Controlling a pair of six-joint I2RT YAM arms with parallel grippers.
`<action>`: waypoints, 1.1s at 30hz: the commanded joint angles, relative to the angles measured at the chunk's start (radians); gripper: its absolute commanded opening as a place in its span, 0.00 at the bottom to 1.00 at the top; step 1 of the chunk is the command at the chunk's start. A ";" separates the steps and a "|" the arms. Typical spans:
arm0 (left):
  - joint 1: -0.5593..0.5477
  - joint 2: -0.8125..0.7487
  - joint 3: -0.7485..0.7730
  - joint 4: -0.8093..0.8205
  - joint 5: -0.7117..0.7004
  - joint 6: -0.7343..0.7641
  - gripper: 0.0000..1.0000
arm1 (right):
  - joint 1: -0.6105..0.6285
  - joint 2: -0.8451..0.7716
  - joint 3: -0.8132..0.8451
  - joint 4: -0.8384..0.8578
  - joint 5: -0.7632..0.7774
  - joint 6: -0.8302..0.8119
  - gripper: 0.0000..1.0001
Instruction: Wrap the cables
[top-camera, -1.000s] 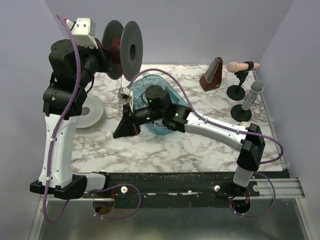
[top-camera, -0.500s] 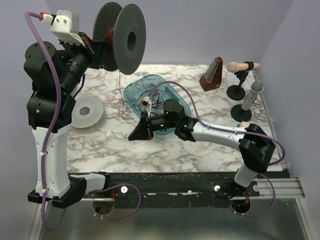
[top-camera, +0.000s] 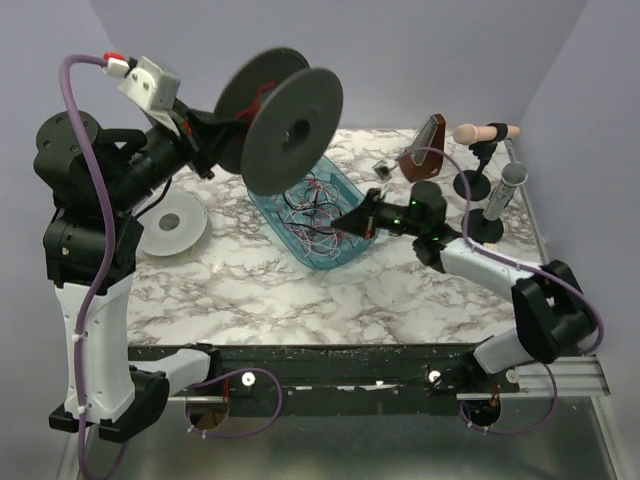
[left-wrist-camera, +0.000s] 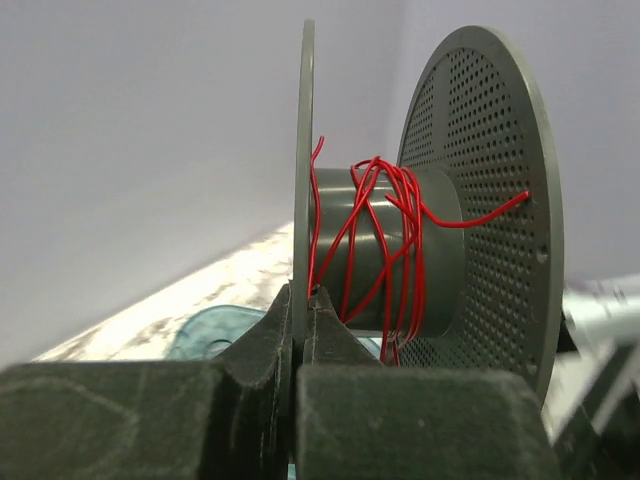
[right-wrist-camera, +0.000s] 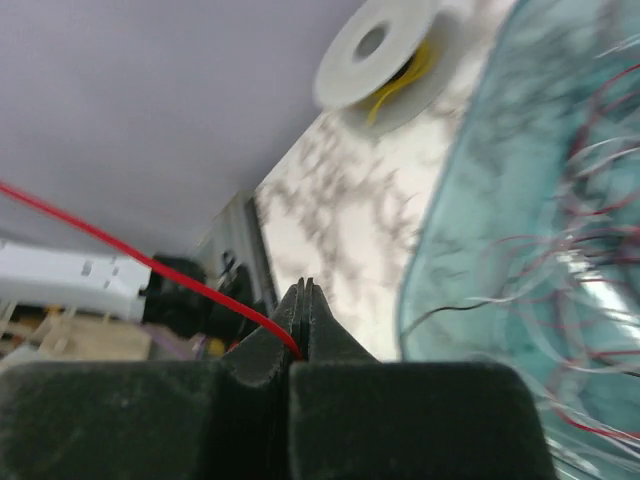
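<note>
My left gripper (left-wrist-camera: 303, 295) is shut on the thin flange of a dark grey spool (top-camera: 290, 125), holding it in the air above the tray's far left end. Red cable (left-wrist-camera: 385, 240) is wound loosely round the spool's hub. A teal tray (top-camera: 345, 258) on the marble table holds the loose cables (top-camera: 310, 205), a tangle of thin red, black and white loops. My right gripper (top-camera: 345, 222) hangs over the tray's right side, pointing left. In the right wrist view this gripper (right-wrist-camera: 306, 290) is shut on one red cable (right-wrist-camera: 150, 262), which runs up to the left.
A white spool (top-camera: 175, 222) with yellow wire lies flat at the table's left. A brown metronome (top-camera: 425, 145) and two black stands (top-camera: 480, 185) stand at the back right. A black rail (top-camera: 350, 365) runs along the near edge.
My right gripper swung from left of the tray to over its right side and closed on the red cable. The left arm carried the spool to the right and tilted it.
</note>
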 joint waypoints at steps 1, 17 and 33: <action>0.002 -0.102 -0.070 0.049 0.383 0.110 0.00 | -0.159 -0.141 -0.009 -0.168 0.021 -0.090 0.01; -0.030 -0.131 -0.421 -0.540 0.295 0.726 0.00 | -0.112 -0.297 0.607 -1.049 0.076 -0.598 0.01; -0.182 -0.080 -0.702 -0.283 0.057 0.304 0.00 | 0.259 0.110 1.112 -1.154 0.300 -0.223 0.01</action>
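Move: The left hand already grips the grey spool by one flange, high up; the right fingers already pinch the red cable, which lies roughly 21 cm to the left hand's right, 1 cm ahead and 36 cm below. From the right hand, the grey spool's middle is about 4 cm ahead, 11 cm left and 36 cm up; the blue bin's middle is some 11 cm ahead, 5 cm left and 17 cm down. The white spool stands roughly 9 cm ahead of the left hand, 21 cm left and 55 cm down. The left hand, keeping its grip on the flange, brings the grey spool down some 28 cm, first drawing back about 7 cm and ending slightly right, while it swings clockwise, tips its fingers down and rolls its left side up. Meanwhile the right hand, still pinching the red cable, climbs about 18 cm on an arc that first goes forward and right, then sweeps some 12 cm left and back towards the spool, dipping at the end just above the core. ##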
